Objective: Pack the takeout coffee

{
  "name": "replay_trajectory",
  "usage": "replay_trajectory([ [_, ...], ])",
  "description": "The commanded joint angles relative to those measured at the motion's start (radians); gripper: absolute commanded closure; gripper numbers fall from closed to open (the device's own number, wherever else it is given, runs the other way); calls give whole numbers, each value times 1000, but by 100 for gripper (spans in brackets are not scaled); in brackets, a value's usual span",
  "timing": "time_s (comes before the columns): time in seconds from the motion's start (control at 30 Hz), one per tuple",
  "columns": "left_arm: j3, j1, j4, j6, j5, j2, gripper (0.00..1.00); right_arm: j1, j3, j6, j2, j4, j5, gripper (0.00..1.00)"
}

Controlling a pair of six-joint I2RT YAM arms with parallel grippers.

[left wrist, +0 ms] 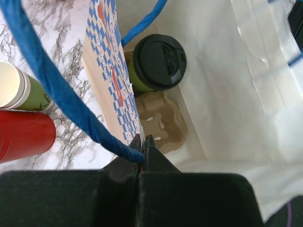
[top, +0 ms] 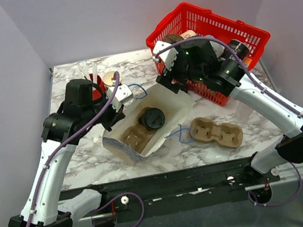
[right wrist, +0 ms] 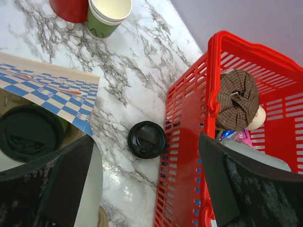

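Note:
The takeout coffee (top: pixel 153 118), an olive-green cup under a black lid, stands in a brown cup carrier (left wrist: pixel 163 125) inside the white paper bag (top: pixel 175 100). In the left wrist view the coffee (left wrist: pixel 158 61) sits deep in the bag. My left gripper (left wrist: pixel 143 142) is shut on the bag's checked rim, right where the blue handle (left wrist: pixel 61 94) meets it. My right gripper (right wrist: pixel 147 182) hangs open over the table between the bag and the red basket (right wrist: pixel 189 142), with nothing between its fingers. The lidded coffee (right wrist: pixel 28 135) shows at that view's left edge.
A loose black lid (right wrist: pixel 147 139) lies on the marble beside the basket. A lidless green cup (left wrist: pixel 19 92) and a red cup (left wrist: pixel 23 135) stand left of the bag. A second brown carrier (top: pixel 216 132) lies near the front right. The basket (top: pixel 209 38) holds several items.

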Motion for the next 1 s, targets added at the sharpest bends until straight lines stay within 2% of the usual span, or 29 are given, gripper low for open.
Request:
replay_trajectory([
  [0.0, 2, -9, 12, -9, -19, -15, 100, -13, 35, 27, -24, 1, -107, 0],
  [0.4, -59, 24, 38, -72, -59, 17, 100, -16, 124, 44, -23, -31, -146, 0],
  [0.47, -64, 28, 58, -93, -76, 17, 91, -18, 136, 47, -20, -38, -146, 0],
  [0.6, -49, 37, 110, -144, -140, 25, 55, -24, 164, 54, -12, -48, -150, 0],
  [0.7, -7, 51, 138, -178, -197, 36, 38, -27, 185, 49, -7, -57, -152, 0],
  [0.9, 135, 73, 156, -224, -186, 40, 20, -41, 225, 43, -7, -63, -156, 0],
  [0.97, 171, 76, 182, -239, -172, 33, 19, -56, 233, 57, -3, -61, -161, 0],
])
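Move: The paper bag, its rim still pinched in the shut left fingers, has its middle about 8 cm right of the left hand, level with it fore and aft, and 12 cm below; the lidded coffee inside is some 11 cm right and 2 cm ahead. The cup stack stands roughly 19 cm ahead and 4 cm left. From the open right hand, the bag's middle lies about 13 cm left, 9 cm back; the red basket is some 15 cm ahead, 19 cm right. Down and slightly forward at first, the left hand lowers the pinched rim by about 2.5 cm, then opens wide to let go of the paper while carrying on forward and lifting away, ending about 5 cm farther out and turned some 15 degrees counter-clockwise. Meanwhile the right hand, kept wide open, rises about 7.5 cm, away from the bag. ##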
